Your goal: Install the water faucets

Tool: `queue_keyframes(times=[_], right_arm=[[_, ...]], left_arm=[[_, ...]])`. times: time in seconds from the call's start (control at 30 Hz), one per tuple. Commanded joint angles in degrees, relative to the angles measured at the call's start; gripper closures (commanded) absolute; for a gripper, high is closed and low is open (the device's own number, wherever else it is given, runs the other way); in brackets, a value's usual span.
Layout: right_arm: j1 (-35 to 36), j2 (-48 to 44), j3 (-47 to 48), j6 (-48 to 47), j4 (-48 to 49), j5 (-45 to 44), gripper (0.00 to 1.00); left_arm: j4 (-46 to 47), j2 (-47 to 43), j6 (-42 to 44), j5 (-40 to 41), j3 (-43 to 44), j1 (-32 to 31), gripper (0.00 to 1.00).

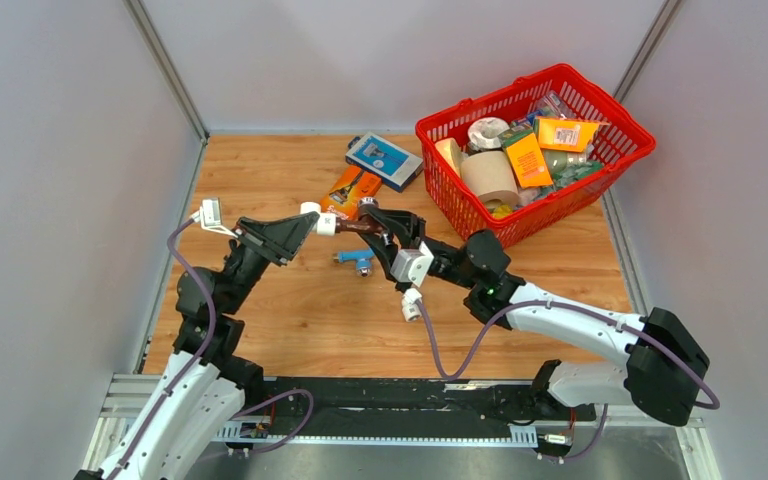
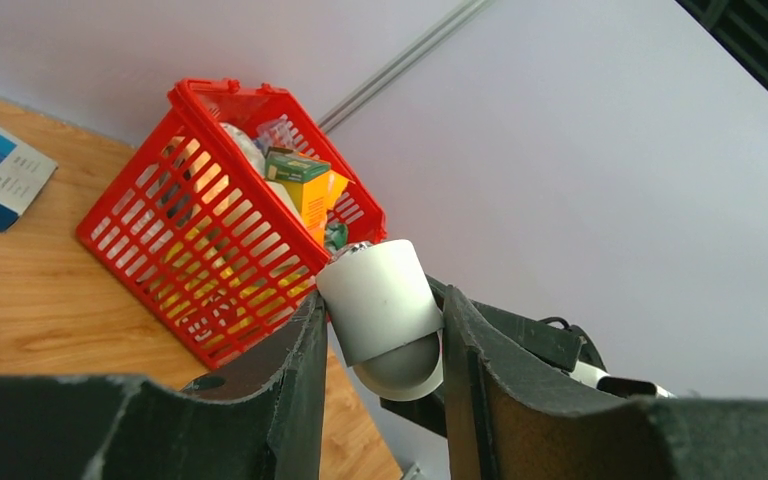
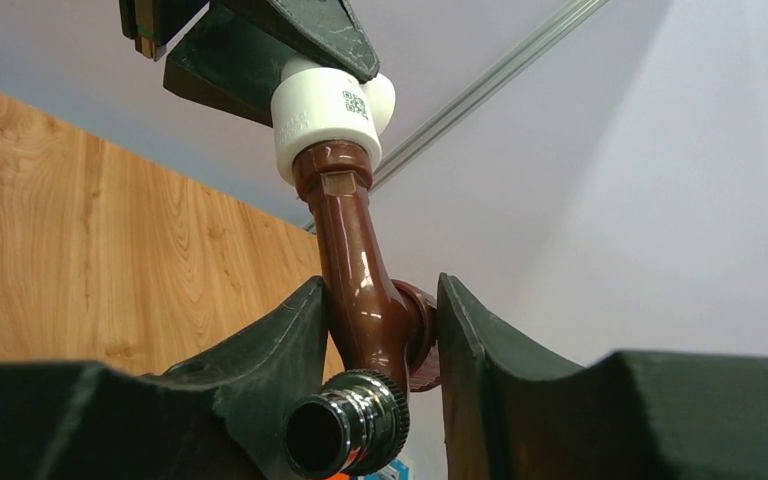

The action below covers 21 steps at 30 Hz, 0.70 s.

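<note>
My left gripper (image 1: 312, 222) is shut on a white elbow fitting (image 1: 324, 222), also seen in the left wrist view (image 2: 380, 300). My right gripper (image 1: 378, 228) is shut on the brown faucet (image 1: 358, 227), held above the table. In the right wrist view the brown faucet (image 3: 365, 290) has its upper end seated in the white elbow fitting (image 3: 328, 118), with its shiny spout end (image 3: 345, 425) toward the camera. The light blue faucet (image 1: 356, 260) lies on the wooden table (image 1: 290, 310) just below the grippers. A second white elbow fitting (image 1: 412, 304) lies on the table near my right arm.
A red basket (image 1: 550, 210) full of packages stands at the back right. A blue box (image 1: 384, 160) and an orange packet (image 1: 350, 188) lie at the back centre. Grey walls enclose the table on the left, back and right.
</note>
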State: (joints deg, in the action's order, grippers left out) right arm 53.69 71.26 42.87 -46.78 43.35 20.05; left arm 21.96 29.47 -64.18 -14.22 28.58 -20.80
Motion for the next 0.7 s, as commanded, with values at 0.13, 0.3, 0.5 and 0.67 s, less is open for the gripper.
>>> queue_keyframes(times=[0.13, 0.3, 0.5, 0.67], right_arm=[[3.1, 2.6, 0.5, 8.9, -5.6, 1.8, 0.36], [3.2, -0.6, -1.5, 13.6, -5.8, -3.4, 0.00], [3.1, -8.5, -5.3, 20.5, -9.2, -16.5, 0.00], [3.0, -15.0, -6.0, 34.9, -18.2, -32.8, 0.00]], left_arm=[[0.1, -3.3, 8.3, 3.9, 0.5, -1.0, 1.00], [-6.1, -3.0, 19.0, 12.4, -0.6, -0.9, 1.00], [-6.8, 0.8, 27.0, 20.8, -3.0, -0.6, 1.00], [2.9, 5.8, 25.7, 29.9, -8.3, 2.8, 1.00]])
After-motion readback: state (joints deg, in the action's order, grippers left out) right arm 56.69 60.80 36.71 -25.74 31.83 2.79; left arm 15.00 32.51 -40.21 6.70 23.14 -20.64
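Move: The left hand holds the white elbow, with the brown faucet reaching about 9 cm to its right and lying between the right hand's fingers. The left hand is bound for bare wood some 14 cm ahead, 8 cm left and 28 cm down; the orange box lies about 24 cm ahead and 6 cm right of that hand at table height. From the right hand, the blue faucet is about 8 cm ahead, 7 cm left and the loose elbow 2 cm back, 5 cm right, both roughly 25 cm below. The right hand lets go of the brown faucet, its fingers opening wide as it sinks about 5 cm, easing slightly left and back, and then it pulls away some 6 cm to the right while rolling about 25 degrees. The left hand keeps its pinch on the white elbow and, once the right fingers have opened, carries the joined pieces down about 10 cm and some 6 cm each forward and left, gathering speed towards the bare wood and turning roughly 25 degrees counter-clockwise as its left side rises. ##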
